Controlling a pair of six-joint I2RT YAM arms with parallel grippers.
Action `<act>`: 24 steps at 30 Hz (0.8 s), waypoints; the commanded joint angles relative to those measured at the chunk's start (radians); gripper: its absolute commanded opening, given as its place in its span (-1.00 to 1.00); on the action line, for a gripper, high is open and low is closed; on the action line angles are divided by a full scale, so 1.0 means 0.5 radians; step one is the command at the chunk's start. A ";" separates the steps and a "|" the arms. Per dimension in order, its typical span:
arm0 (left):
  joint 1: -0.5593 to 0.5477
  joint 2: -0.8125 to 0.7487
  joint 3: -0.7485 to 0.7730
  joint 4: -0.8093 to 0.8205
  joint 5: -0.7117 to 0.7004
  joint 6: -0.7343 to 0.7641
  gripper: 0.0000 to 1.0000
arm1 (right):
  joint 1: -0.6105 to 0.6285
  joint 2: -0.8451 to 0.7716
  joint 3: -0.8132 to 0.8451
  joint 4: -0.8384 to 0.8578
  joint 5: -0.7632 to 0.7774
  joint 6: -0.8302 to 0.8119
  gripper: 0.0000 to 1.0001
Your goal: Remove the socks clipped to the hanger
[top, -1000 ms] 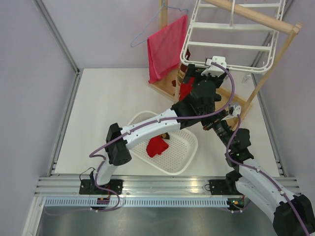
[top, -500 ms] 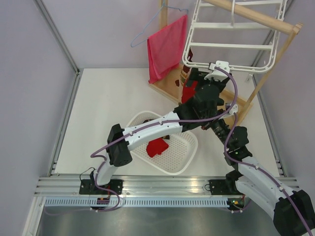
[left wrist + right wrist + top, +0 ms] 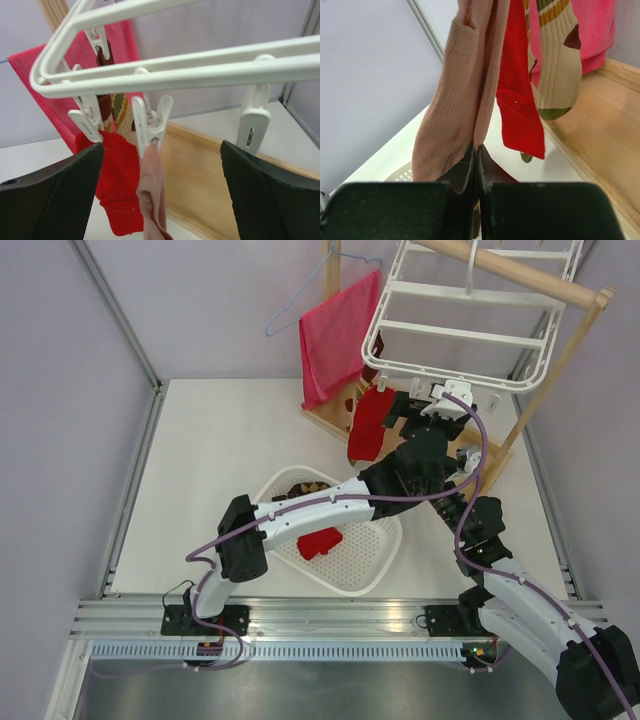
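The white hanger (image 3: 175, 70) runs across the top of the left wrist view, its clips dangling. One clip (image 3: 150, 122) holds a pale pink sock (image 3: 152, 190). A red sock (image 3: 117, 185) and a striped sock (image 3: 120, 107) hang to its left. My left gripper (image 3: 161, 165) is open, one finger on either side of the pink sock and not touching it. Lower down, my right gripper (image 3: 477, 150) is shut on the bottom edge of the pink sock (image 3: 452, 105), with the red sock (image 3: 517, 100) and striped sock (image 3: 560, 75) just behind. From above, the red sock (image 3: 368, 425) hangs under the hanger (image 3: 450, 335).
A white basket (image 3: 375, 560) on the table holds a red sock (image 3: 320, 540) and brown ones. A red-pink towel (image 3: 338, 335) on a wire hanger (image 3: 290, 315) hangs from the wooden stand (image 3: 530, 280). The stand's base (image 3: 600, 140) lies right of my right gripper.
My left wrist has dropped a little toward me under the hanger's near edge. The hanger has rocked, and the red sock now shows to the left of the left arm.
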 commanded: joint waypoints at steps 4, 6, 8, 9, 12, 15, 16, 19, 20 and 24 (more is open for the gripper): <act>0.027 0.005 0.134 0.385 -0.094 0.383 1.00 | 0.013 -0.004 0.060 -0.032 -0.018 -0.039 -0.98; 0.052 0.023 0.171 0.358 -0.091 0.377 1.00 | 0.010 -0.010 0.060 -0.032 -0.021 -0.039 -0.98; 0.073 0.033 0.189 0.315 -0.079 0.358 1.00 | 0.013 -0.010 0.063 -0.032 -0.028 -0.039 -0.98; 0.076 0.036 0.198 0.306 -0.076 0.355 1.00 | 0.013 -0.013 0.063 -0.032 -0.028 -0.036 -0.98; 0.092 0.045 0.217 0.287 -0.067 0.358 1.00 | 0.013 -0.014 0.063 -0.032 -0.028 -0.039 -0.98; 0.113 0.066 0.247 0.244 -0.063 0.343 1.00 | 0.013 -0.014 0.063 -0.032 -0.031 -0.039 -0.98; 0.131 0.066 0.251 0.226 -0.063 0.315 1.00 | 0.016 -0.014 0.063 -0.032 -0.034 -0.039 -0.98; 0.147 0.066 0.260 0.091 -0.033 0.202 1.00 | 0.013 -0.017 0.063 -0.029 -0.034 -0.039 -0.98; 0.153 0.069 0.263 0.079 -0.027 0.190 1.00 | 0.013 -0.017 0.063 -0.029 -0.034 -0.039 -0.98; 0.159 0.079 0.272 0.076 -0.030 0.183 1.00 | 0.013 -0.014 0.060 -0.029 -0.031 -0.045 -0.98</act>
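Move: The clip holding the pink sock is about 5 cm ahead of the left hand, some 1 cm to its left and 3 cm above. The red sock hangs about 8 cm ahead, 7 cm to the left and 4 cm below that hand; an empty clip sits 3 cm ahead, 5 cm to its right and 3 cm up. From the right hand, the pink sock's clip is about 10 cm ahead, 2 cm left and 14 cm up. Bring the open left gripper up and left towards the pink sock's clip, then keep easing forward and sink about a centimetre; in all some 3.5 cm forward, 3 cm left and 2.5 cm up. Swing it about 5 degrees counter-clockwise and leave the fingers wide, so the clip comes between them nearer the right finger. Hold the right hand still, keeping its pinch on the pink sock's lower end. ##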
